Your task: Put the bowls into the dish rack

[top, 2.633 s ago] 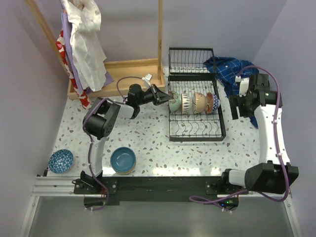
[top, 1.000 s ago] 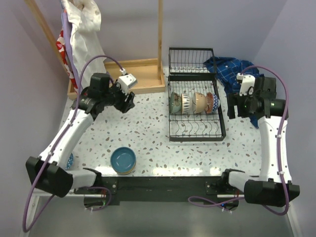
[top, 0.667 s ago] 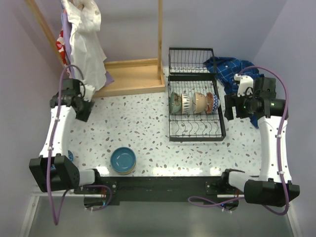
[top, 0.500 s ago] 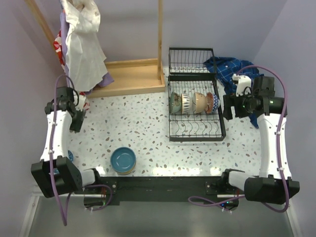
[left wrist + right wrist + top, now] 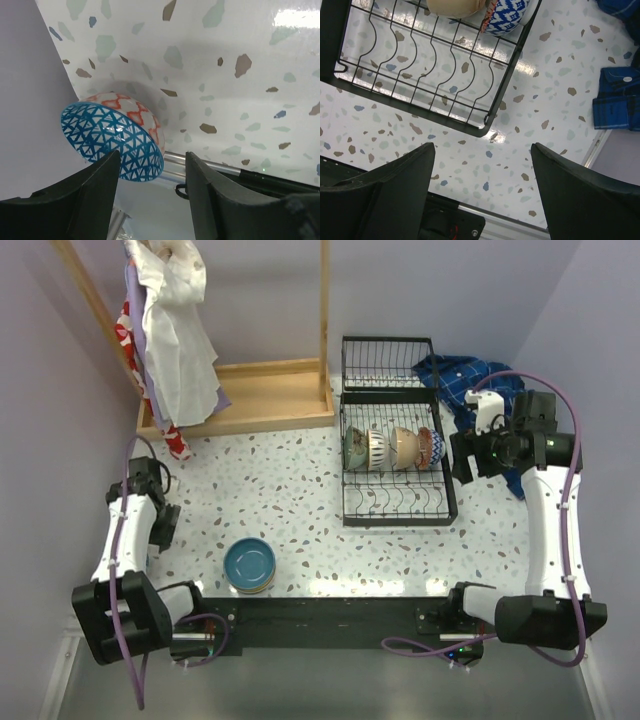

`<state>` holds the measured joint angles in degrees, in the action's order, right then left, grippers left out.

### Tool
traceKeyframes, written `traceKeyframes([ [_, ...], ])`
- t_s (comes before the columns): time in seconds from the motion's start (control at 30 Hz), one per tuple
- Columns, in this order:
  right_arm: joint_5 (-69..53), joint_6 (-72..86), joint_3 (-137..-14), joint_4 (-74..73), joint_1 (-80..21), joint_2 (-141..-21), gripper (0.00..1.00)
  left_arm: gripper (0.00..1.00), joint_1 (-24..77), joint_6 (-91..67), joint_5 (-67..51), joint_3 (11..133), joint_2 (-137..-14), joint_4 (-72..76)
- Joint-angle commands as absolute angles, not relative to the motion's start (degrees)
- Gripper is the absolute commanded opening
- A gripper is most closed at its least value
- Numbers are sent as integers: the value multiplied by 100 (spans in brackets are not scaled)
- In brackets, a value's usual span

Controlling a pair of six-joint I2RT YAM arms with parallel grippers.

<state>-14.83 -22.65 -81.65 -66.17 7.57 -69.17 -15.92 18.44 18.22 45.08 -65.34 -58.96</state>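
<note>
The black wire dish rack (image 5: 395, 502) stands right of centre with several bowls (image 5: 392, 448) on edge in its far row; its near corner (image 5: 487, 127) and two of those bowls (image 5: 504, 15) show in the right wrist view. A teal bowl stack (image 5: 249, 564) sits near the front. A bowl with blue triangles inside and red-orange pattern outside (image 5: 112, 140) sits by the left wall, just ahead of my open, empty left gripper (image 5: 152, 200). In the top view that gripper (image 5: 158, 536) hangs at the near left and my arm hides the bowl. My right gripper (image 5: 462, 462) is open and empty, just right of the rack.
A wooden-framed clothes stand (image 5: 255, 395) with hanging garments (image 5: 175, 330) fills the back left. A blue plaid cloth (image 5: 470, 380) lies behind the rack's right side. The rack's hinged end panel (image 5: 388, 363) stands at the back. A metal rail (image 5: 200, 165) edges the table.
My left arm has swung away from the rack, across to the left wall and down toward the near left corner, over the patterned bowl. My right arm has barely moved.
</note>
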Motion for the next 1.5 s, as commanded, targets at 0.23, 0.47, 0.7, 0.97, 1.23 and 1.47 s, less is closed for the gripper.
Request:
traceKeyframes([
  [0.23,-1485,-2338,-8280,-6689,782,-6873,82,56,-1995,2170,1828,3859,-6644,-5081],
  [0.47,-1441,-2197,-8174,-6671,791,-6847,82,32,-2074,2250,1758,3753,-6873,-4825],
  [0.7,-1362,-2224,-8262,-6706,782,-6917,81,0,-2057,2662,1215,4174,-6663,-5483],
  [0.97,-1283,-2303,-7946,-6645,782,-6750,81,0,-137,3692,282,5387,-6618,-6496],
  [1.23,-871,-2277,-7462,-6495,791,-6574,81,0,2291,3674,-18,6591,-7821,-6208],
  [1.47,-168,-1943,-7821,-6574,791,-6794,81,0,2812,3358,-928,8874,-9226,-5327],
])
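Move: The blue-patterned bowl stands just beside the left hand, its middle about 6 cm to the left, 4 cm back and 6 cm below; its right rim lies almost under the open fingers. The plain blue bowl is roughly 25 cm to the hand's right and 5 cm back. The dish rack is some 60 cm right and 20 cm ahead. From the right hand the patterned bowl lies about 80 cm left, 18 cm back and 22 cm down. Down about 4 cm and slightly back, the left hand brings its open fingers onto the right-hand rim of the patterned bowl and shuts them, pinching the wall. It then lifts and swings the bowl some 24 cm right and 14 cm forward towards the rack, the wrist turning about 60 degrees clockwise. The right hand, empty and open, sinks a few centimetres, easing back and right. ##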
